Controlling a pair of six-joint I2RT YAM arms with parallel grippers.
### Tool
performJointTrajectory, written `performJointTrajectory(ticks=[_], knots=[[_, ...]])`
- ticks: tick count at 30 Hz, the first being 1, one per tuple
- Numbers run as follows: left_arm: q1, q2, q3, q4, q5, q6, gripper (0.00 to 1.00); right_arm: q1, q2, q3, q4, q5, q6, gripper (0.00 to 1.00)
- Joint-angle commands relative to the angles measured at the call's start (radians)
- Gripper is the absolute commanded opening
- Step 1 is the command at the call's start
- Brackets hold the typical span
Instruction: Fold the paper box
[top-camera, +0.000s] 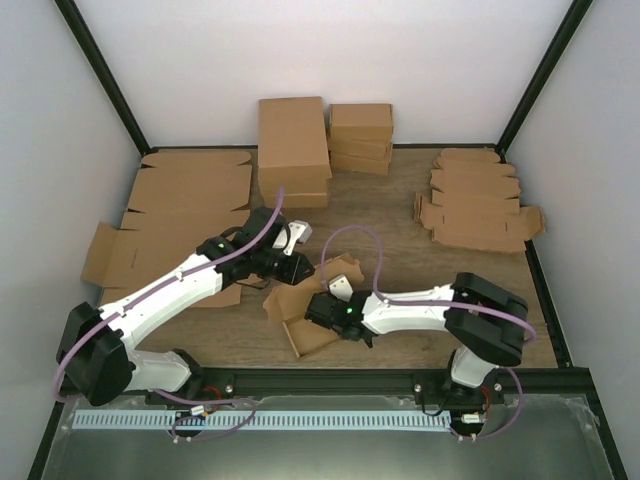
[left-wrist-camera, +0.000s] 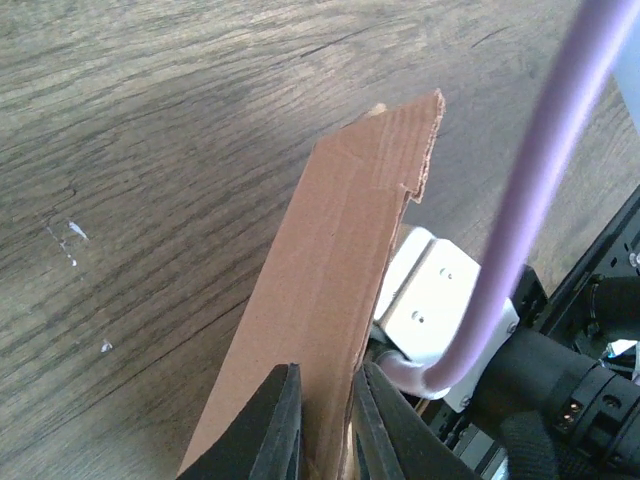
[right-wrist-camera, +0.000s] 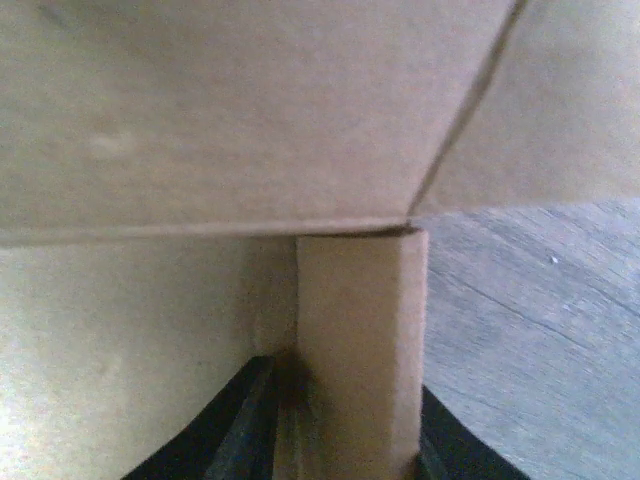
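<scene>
The paper box (top-camera: 290, 303) is a small brown cardboard piece, partly folded, lying near the middle of the table between both arms. My left gripper (top-camera: 292, 268) reaches it from the left. In the left wrist view a long flap (left-wrist-camera: 340, 250) runs up from between the dark fingers (left-wrist-camera: 285, 425), and the left gripper (left-wrist-camera: 328, 420) is opening around it. My right gripper (top-camera: 322, 305) comes in from the right. In the right wrist view the right gripper (right-wrist-camera: 340, 440) is open around a narrow upright cardboard strip (right-wrist-camera: 360, 340) under a larger panel (right-wrist-camera: 230, 110).
Two stacks of folded brown boxes (top-camera: 293, 150) (top-camera: 360, 135) stand at the back. Large flat cardboard sheets (top-camera: 190, 190) lie at the left, and a pile of flat die-cut pieces (top-camera: 475, 205) at the right. The right arm's white wrist (left-wrist-camera: 435, 300) sits close beside the flap.
</scene>
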Motion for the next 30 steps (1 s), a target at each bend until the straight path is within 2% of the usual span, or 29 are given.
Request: performJointTrajectory(ticks=[1, 6, 10, 14, 16, 24, 26, 30], knots=[[-0.005, -0.007, 0.018, 0.003, 0.037, 0.000, 0.17, 0.018, -0.087, -0.031, 0.133, -0.085, -0.028, 0.33], [-0.005, -0.016, 0.030, 0.000, 0.050, 0.009, 0.21, 0.011, -0.170, -0.031, 0.172, -0.192, -0.089, 0.46], [-0.005, -0.019, 0.043, -0.010, 0.049, 0.008, 0.36, -0.021, -0.208, -0.023, 0.160, -0.253, -0.120, 0.51], [-0.005, -0.030, 0.040, -0.005, 0.054, -0.001, 0.45, -0.048, -0.279, -0.031, 0.155, -0.291, -0.133, 0.60], [-0.005, -0.036, 0.038, -0.004, 0.055, -0.003, 0.46, -0.059, -0.305, -0.036, 0.143, -0.296, -0.125, 0.62], [-0.007, -0.163, 0.067, -0.088, 0.023, -0.021, 0.66, -0.105, -0.409, -0.062, 0.132, -0.326, -0.130, 0.61], [-0.006, -0.212, 0.071, -0.141, -0.004, -0.028, 0.69, -0.140, -0.464, -0.081, 0.152, -0.376, -0.187, 0.67], [-0.006, -0.316, 0.059, -0.260, -0.089, -0.068, 0.76, -0.233, -0.617, -0.129, 0.213, -0.492, -0.333, 0.91]])
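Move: My right hand's fingers straddle the box's right end wall, whose middle is practically at the hand point. From that hand, the tray floor's middle is about 5 cm to the left, 1 cm back and 1 cm lower. The lid stands about 5 cm ahead, 5 cm left and 6 cm higher. My left hand is at the lid's top edge, the panel's middle some 5 cm below, 2 cm back and 3 cm right. I let go of the box with both hands. My right hand opens and comes up off the end wall, first bearing left and back about 4 cm, then rising to some 10 cm and easing back right and forward, its fingers swinging about 30 degrees to point leftward. My left hand opens wide over the lid edge, nearly in place, then lifts about 7 cm clear, drawing slightly left and back. ##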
